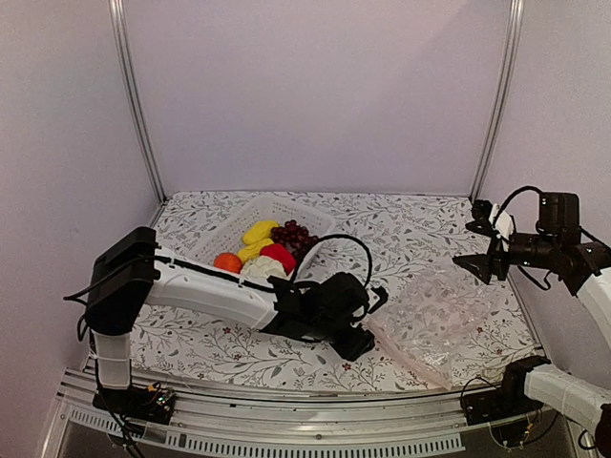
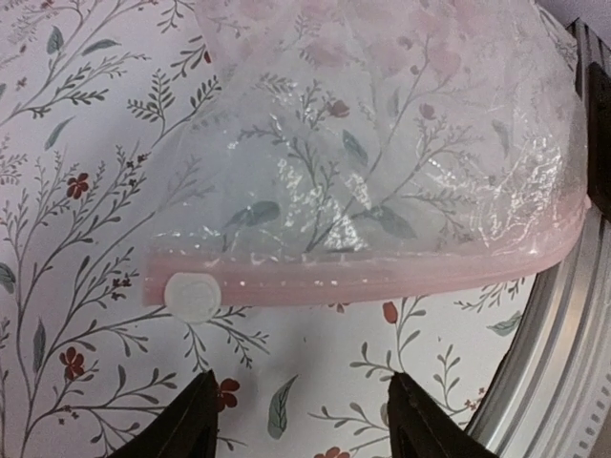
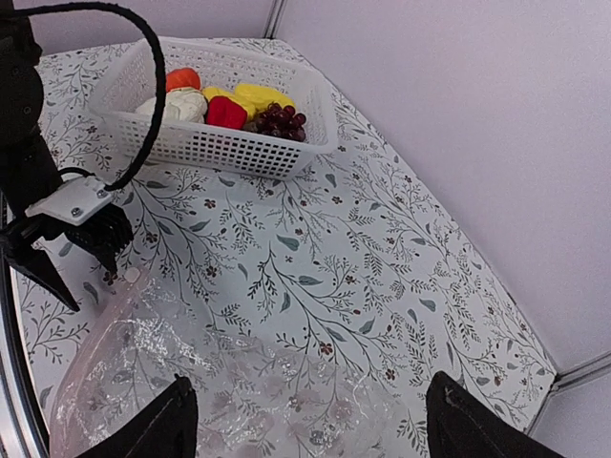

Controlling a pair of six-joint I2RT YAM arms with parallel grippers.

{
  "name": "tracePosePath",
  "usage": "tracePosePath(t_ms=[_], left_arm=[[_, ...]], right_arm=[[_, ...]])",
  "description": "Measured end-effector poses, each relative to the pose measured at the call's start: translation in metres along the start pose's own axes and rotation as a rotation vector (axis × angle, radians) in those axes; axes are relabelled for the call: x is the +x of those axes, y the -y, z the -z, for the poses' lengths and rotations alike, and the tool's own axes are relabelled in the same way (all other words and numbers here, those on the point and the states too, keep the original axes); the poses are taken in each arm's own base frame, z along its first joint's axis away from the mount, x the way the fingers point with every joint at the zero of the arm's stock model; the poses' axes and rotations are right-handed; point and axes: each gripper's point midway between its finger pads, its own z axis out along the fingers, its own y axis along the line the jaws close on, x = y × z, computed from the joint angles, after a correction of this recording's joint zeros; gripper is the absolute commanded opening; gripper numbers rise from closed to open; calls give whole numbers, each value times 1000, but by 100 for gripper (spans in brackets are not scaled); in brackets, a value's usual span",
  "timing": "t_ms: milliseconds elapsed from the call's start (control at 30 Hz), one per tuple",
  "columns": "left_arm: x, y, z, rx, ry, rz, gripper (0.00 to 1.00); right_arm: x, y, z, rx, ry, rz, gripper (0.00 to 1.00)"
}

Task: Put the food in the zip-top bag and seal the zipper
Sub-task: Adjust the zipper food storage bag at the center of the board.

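The food lies in a white perforated basket (image 1: 246, 216): an orange fruit (image 1: 227, 261), yellow pieces (image 1: 259, 232), a red pepper (image 1: 279, 256), white cauliflower (image 1: 263, 269) and dark grapes (image 1: 294, 235). The clear zip-top bag (image 1: 444, 315) lies flat at the right front with nothing in it. In the left wrist view its pink zipper (image 2: 382, 277) runs across the bag (image 2: 382, 143), with a round white tab (image 2: 191, 296) at the left end. My left gripper (image 2: 301, 386) is open just short of the zipper, low over the cloth. My right gripper (image 3: 307, 382) hangs open high above the bag (image 3: 191, 382).
A floral cloth (image 1: 401, 229) covers the table. The metal front rail (image 2: 563, 363) runs close beside the bag's corner. Purple walls and two metal posts close in the back and sides. The left arm's cable (image 3: 143, 57) loops in front of the basket (image 3: 239, 153).
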Motion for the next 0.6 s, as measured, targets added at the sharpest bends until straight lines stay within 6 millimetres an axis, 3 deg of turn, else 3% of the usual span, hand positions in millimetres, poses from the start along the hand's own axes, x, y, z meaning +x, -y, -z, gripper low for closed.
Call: tracePosePath(t_ms=[167,400,600], left_arm=[[-3,2,-16,28,39,54,57],[-20,1,-21,115,167,152,45],[-43,-4,-29,190,279,227,37]], right_arm=[[23,-23,11,-30,-89,-1,80],[62,-53,7,-128,-190,-55,78],[68,-57,4,-156,-200,-70,78]])
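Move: The zipper edge of the bag lies about 6 cm to the left hand's right and 5 cm ahead, a centimetre or two lower; its white slider is some 2 cm right and 9 cm ahead, the bag's middle 17 cm right and 12 cm ahead. From the high right hand, the bag's middle is about 11 cm left, 4 cm ahead and 22 cm below, the zipper edge 21 cm left, 4 cm back. Left hand goes 5 cm right-forward to the zipper edge, flattening, fingers narrowing; right hand sinks 7 cm, drawing back. ##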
